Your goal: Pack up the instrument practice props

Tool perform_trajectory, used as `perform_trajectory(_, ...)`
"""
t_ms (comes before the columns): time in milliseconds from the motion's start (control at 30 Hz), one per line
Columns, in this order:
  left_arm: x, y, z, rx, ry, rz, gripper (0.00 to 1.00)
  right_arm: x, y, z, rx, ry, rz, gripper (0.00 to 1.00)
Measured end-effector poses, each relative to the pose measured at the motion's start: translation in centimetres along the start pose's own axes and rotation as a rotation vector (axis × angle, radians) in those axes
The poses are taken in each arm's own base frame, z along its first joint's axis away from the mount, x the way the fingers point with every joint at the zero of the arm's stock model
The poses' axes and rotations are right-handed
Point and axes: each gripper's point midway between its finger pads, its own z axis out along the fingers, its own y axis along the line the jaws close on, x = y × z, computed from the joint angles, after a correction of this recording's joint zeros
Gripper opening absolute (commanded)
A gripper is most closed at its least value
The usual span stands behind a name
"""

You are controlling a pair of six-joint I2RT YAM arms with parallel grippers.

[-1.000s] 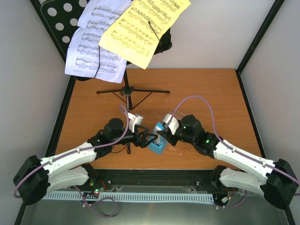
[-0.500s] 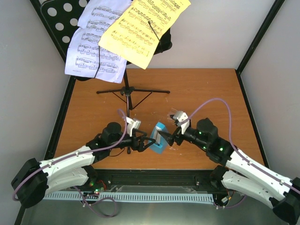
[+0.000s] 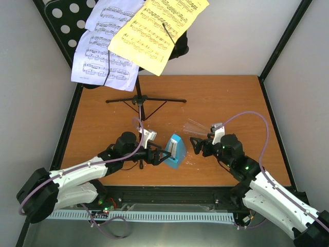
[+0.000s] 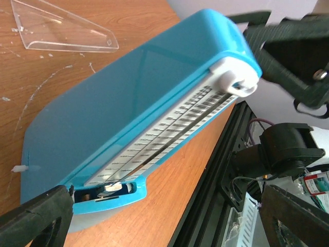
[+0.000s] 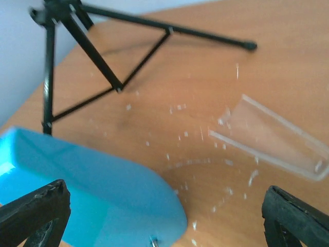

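Observation:
The blue wedge metronome (image 3: pixel 175 150) stands near the table's front edge, its scale face and pendulum uncovered (image 4: pixel 139 118). Its clear plastic cover (image 3: pixel 198 126) lies on the table just behind it, apart from both grippers (image 5: pixel 277 136). My left gripper (image 3: pixel 163 156) is open, its fingers spread wide at the metronome's left side (image 4: pixel 164 224). My right gripper (image 3: pixel 197 145) is open and empty, a little to the right of the metronome (image 5: pixel 87 190). The black music stand (image 3: pixel 140 100) stands at the back left, with yellow (image 3: pixel 154 33) and white (image 3: pixel 103 51) sheet-music pages on its holed desk (image 3: pixel 64 23).
The stand's tripod legs (image 5: pixel 103 67) spread over the back middle of the table. Black frame posts (image 3: pixel 285 38) and grey walls close in both sides. The table's front edge and a black rail (image 4: pixel 221 170) run just in front of the metronome.
My right gripper has opened and pulled back to the right of the metronome. The cover still lies on the table. The left arm barely shifted.

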Motion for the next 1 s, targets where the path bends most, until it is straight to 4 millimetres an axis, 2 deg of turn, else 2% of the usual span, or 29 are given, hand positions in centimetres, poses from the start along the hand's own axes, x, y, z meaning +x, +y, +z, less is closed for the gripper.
perform_trajectory(100,0.1,0.3,0.3,-0.008,0.007,0.000,0.99,2.9,-1.0,0.4,0.005,0.056,0.027,1.00)
perform_trajectory(233,-0.3,0.4,0.3,-0.019,-0.013,0.008,0.99,4.5,-0.5,0.0,-0.069,0.055,0.016,1.00)
perform_trajectory(333,-0.9,0.6,0.2,-0.045,-0.021,0.015,1.00,4.5,1.1,-0.2,-0.179,0.013,-0.032,1.00)
perform_trajectory(567,-4.8,-1.1,-0.4,-0.042,-0.093,0.038,0.97,3.5,4.4,0.7,-0.339,-0.047,-0.166,1.00)
perform_trajectory(767,-5.1,-1.7,-1.2,-0.034,-0.098,0.030,0.99,3.9,8.2,0.9,-0.435,-0.094,-0.323,1.00)
perform_trajectory(867,-5.4,-1.8,-1.7,-0.052,-0.098,0.022,0.99,4.0,8.3,1.5,-0.410,-0.105,-0.349,1.00)
perform_trajectory(1000,-5.6,-2.1,-1.7,-0.046,-0.088,0.042,0.99,3.4,6.2,2.3,-0.271,-0.117,-0.315,1.00)
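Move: The blue metronome stands upright about 10 cm to the right hand's left and 2 cm farther forward, its middle some 11 cm lower. From the left hand, the metronome is roughly 5 cm to the right, 4 cm forward and 7 cm below. The clear cover lies flat about 15 cm forward of the metronome and 11 cm to its right; the foot of the music stand's near leg rests some 14 cm to its left and 3 cm back. The right hand, wide open, first dips about 4 cm while drawing back 3 cm, then swings some 8 cm left towards the metronome's upper part, rising a little as it turns about 25 degrees counter-clockwise and its fingertips tip up, and at the end eases forward again and slightly right. After barely stirring at first, the left hand lifts about 6 cm and goes 2.5 cm forward beside the metronome, leaving its middle farther below, with its fingers still wide open and closed on nothing. ##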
